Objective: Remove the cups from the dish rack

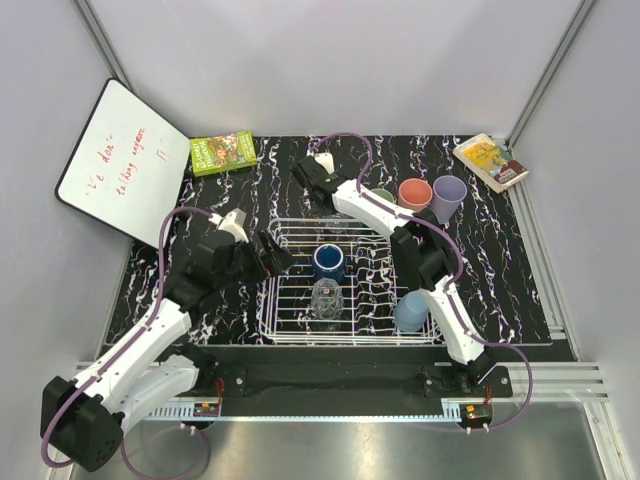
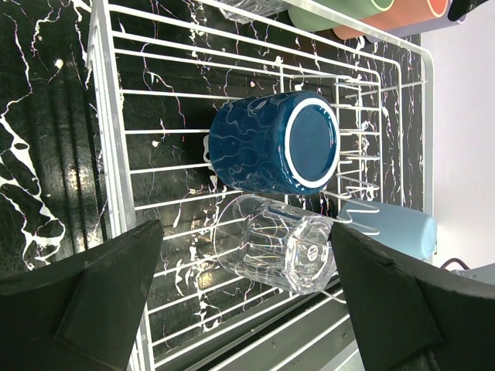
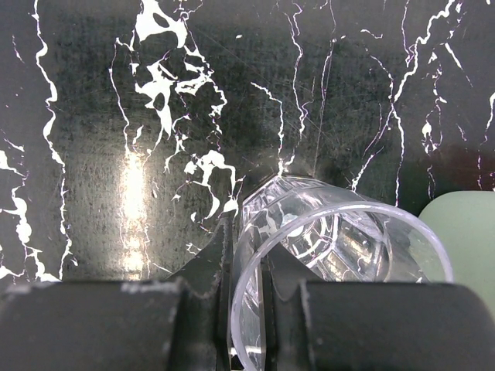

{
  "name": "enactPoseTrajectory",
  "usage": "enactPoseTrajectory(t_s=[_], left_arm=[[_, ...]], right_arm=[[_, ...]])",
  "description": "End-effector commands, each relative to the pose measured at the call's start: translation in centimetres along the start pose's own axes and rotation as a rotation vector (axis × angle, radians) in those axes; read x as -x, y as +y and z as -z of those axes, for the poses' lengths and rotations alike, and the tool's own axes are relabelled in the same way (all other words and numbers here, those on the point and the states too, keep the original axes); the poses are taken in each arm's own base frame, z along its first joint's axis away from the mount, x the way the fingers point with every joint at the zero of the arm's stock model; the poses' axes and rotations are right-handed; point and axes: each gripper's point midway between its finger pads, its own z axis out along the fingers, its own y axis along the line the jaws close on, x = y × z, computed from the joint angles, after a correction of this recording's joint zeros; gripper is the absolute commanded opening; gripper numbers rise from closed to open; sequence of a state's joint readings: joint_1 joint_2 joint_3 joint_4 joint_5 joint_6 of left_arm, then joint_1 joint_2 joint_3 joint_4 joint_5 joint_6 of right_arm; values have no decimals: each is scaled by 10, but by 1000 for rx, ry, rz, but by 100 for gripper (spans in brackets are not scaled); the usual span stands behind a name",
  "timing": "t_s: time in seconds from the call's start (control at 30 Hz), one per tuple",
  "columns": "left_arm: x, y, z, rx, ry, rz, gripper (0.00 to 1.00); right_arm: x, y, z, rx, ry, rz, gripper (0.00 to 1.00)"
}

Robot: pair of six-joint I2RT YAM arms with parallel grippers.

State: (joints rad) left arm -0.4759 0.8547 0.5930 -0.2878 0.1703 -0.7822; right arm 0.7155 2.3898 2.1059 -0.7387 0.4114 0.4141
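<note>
The white wire dish rack holds a dark blue cup, a clear glass and a light blue cup. Behind the rack, on the table, stand a pale green cup, a salmon cup and a lavender cup. My left gripper is open at the rack's left side; in its wrist view the clear glass lies between and beyond its fingers, next to the dark blue cup. My right gripper is shut on the wall of a second clear glass over the table behind the rack.
A whiteboard leans at the back left. A green book lies at the back, a yellow book at the back right. Grey walls close in three sides. The pale green cup sits just right of the held glass.
</note>
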Motion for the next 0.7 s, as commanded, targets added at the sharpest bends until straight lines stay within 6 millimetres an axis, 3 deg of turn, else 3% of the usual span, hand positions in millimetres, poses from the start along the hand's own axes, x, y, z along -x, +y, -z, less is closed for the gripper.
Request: enactPoseTrajectory(t_s=[0.0,0.1,0.23,0.5,0.67], left_arm=[[-4,4,-2,0,10,-2,99],[-4,3,-1,-3,8,-3,99],[-2,1,-2,-6,5,1,99],[3,-3,2,-22,-19,-19,99],[9,-7,6,-30,-45,-39,99]], right_arm=[[-23,-15,-14,-53,53,13,0],[-10,-14,-2,-37,27,-5,7],[6,-16,13,-33,-14,-14,30],[28,-23,39,-34,-72,-34,47],[68,-26,72,-16,-176,-55,57]])
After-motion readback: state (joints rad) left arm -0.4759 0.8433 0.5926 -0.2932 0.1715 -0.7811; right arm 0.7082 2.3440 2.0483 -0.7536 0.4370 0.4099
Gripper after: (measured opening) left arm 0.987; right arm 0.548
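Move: The clear cup stands upright on the counter just behind the rack, its left wall pinched by the right fingers, its middle about 4 cm right and 4 cm below the hand. The green cup is some 12 cm right, level ahead; the blue mug in the rack lies about 12 cm back, straight behind. From the left hand the clear cup is roughly 19 cm ahead, 13 cm right and 14 cm lower. Right fingers open and let go of the clear cup's wall, drifting 2 cm right, dipping slightly, then rising. ##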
